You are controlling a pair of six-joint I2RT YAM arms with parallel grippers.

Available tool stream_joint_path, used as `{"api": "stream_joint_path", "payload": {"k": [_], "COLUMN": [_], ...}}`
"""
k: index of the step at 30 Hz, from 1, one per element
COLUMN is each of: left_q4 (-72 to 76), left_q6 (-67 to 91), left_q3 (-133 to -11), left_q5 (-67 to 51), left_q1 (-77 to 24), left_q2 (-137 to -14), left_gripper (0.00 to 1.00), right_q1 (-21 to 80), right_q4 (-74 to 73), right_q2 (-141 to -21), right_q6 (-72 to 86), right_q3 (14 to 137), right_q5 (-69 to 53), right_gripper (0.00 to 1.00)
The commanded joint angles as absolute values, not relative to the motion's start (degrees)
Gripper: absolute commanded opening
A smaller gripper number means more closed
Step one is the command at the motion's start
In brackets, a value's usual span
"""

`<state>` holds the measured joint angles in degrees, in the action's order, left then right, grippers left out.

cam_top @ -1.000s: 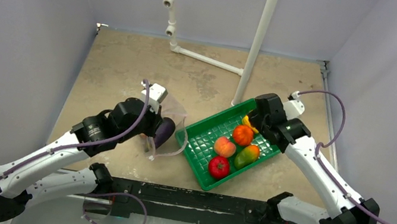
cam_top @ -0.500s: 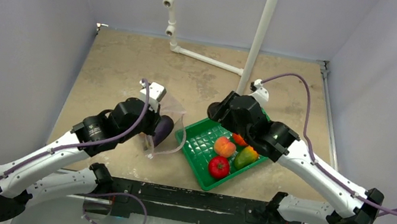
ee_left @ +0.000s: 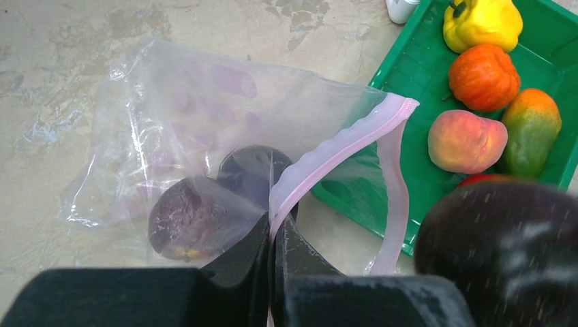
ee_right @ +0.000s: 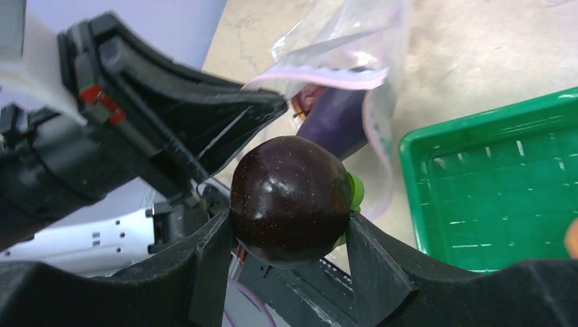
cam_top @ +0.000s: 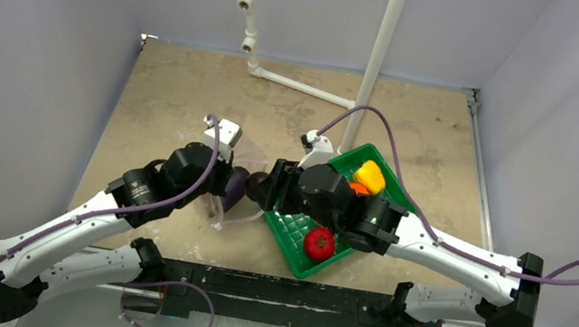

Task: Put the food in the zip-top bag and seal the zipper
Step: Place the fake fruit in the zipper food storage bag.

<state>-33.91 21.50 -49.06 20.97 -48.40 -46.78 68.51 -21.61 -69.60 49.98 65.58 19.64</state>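
My left gripper [ee_left: 276, 225] is shut on the pale pink zipper [ee_left: 341, 146] strip, holding the mouth of the clear zip-top bag [ee_left: 170, 116] up and open. A purple eggplant [ee_left: 194, 218] lies inside the bag. My right gripper [ee_right: 290, 218] is shut on a dark purple round fruit [ee_right: 290, 197] with a green leaf, and it hangs right at the bag's mouth [cam_top: 258, 183]. In the green tray [ee_left: 409, 68] lie the rest of the food: a yellow pepper [ee_left: 482, 24], an orange fruit [ee_left: 484, 76], a peach [ee_left: 467, 141], a mango [ee_left: 531, 129] and a tomato [cam_top: 319, 243].
The green tray [cam_top: 294, 248] sits just right of the bag, and my right arm reaches across it. A white upright pole [cam_top: 376, 63] stands behind the tray, with a white pipe [cam_top: 302, 88] lying at the back. Walls close in both sides.
My right arm has swung left from the tray's far end to the bag's mouth, carrying the dark fruit. The yellow pepper is uncovered. The left arm has held still.
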Motion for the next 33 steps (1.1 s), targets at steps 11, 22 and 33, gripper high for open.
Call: {"api": "stream_joint_path", "payload": {"k": [11,22,33], "left_q4": [-31.5,-31.5,-31.5], "left_q6": [21.9,21.9,21.9], "left_q3": [-49.7,-49.7,-49.7], "left_q5": [21.0,20.9,21.0], "left_q1": [-48.3,-48.3,-48.4], "left_q2": [-45.9,-45.6,-45.5], "left_gripper": [0.00,0.00,0.00], "right_q1": [71.4,71.5,71.5], "right_q4": [-11.9,-15.7,-17.8], "right_q2": [-80.1,-88.7,-85.9], "right_q6": [48.0,51.9,53.6], "right_q3": [67.8,72.0,73.2], "right_q5": [20.6,23.7,25.2], "right_gripper": [0.00,0.45,0.87]}}
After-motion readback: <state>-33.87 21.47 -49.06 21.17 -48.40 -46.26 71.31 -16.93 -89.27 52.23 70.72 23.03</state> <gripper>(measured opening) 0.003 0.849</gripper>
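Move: The right hand already grips the dark round fruit above and to the right of the bag; the open mouth of the bag is about 5 cm to its left, level fore and aft, and some 9 cm below. Inside, the eggplant lies about 4 cm ahead and 7 cm left of the hand, 13 cm down. The green tray's middle is some 20 cm to the right, 2 cm ahead and 15 cm down. From the left hand, pinching the rim, the mouth opens about 6 cm right, 1 cm back, 4 cm below. The right fingers let go of the dark round fruit in the bag mouth, after the hand swings left, drawing back a touch, then sinks about 9 cm, ending some 6.5 cm farther left with a tilt of roughly 10 degrees. As the fingers spread well open, the hand rises again by about 1.5 cm. The left hand stays put and keeps the rim pinched up. ##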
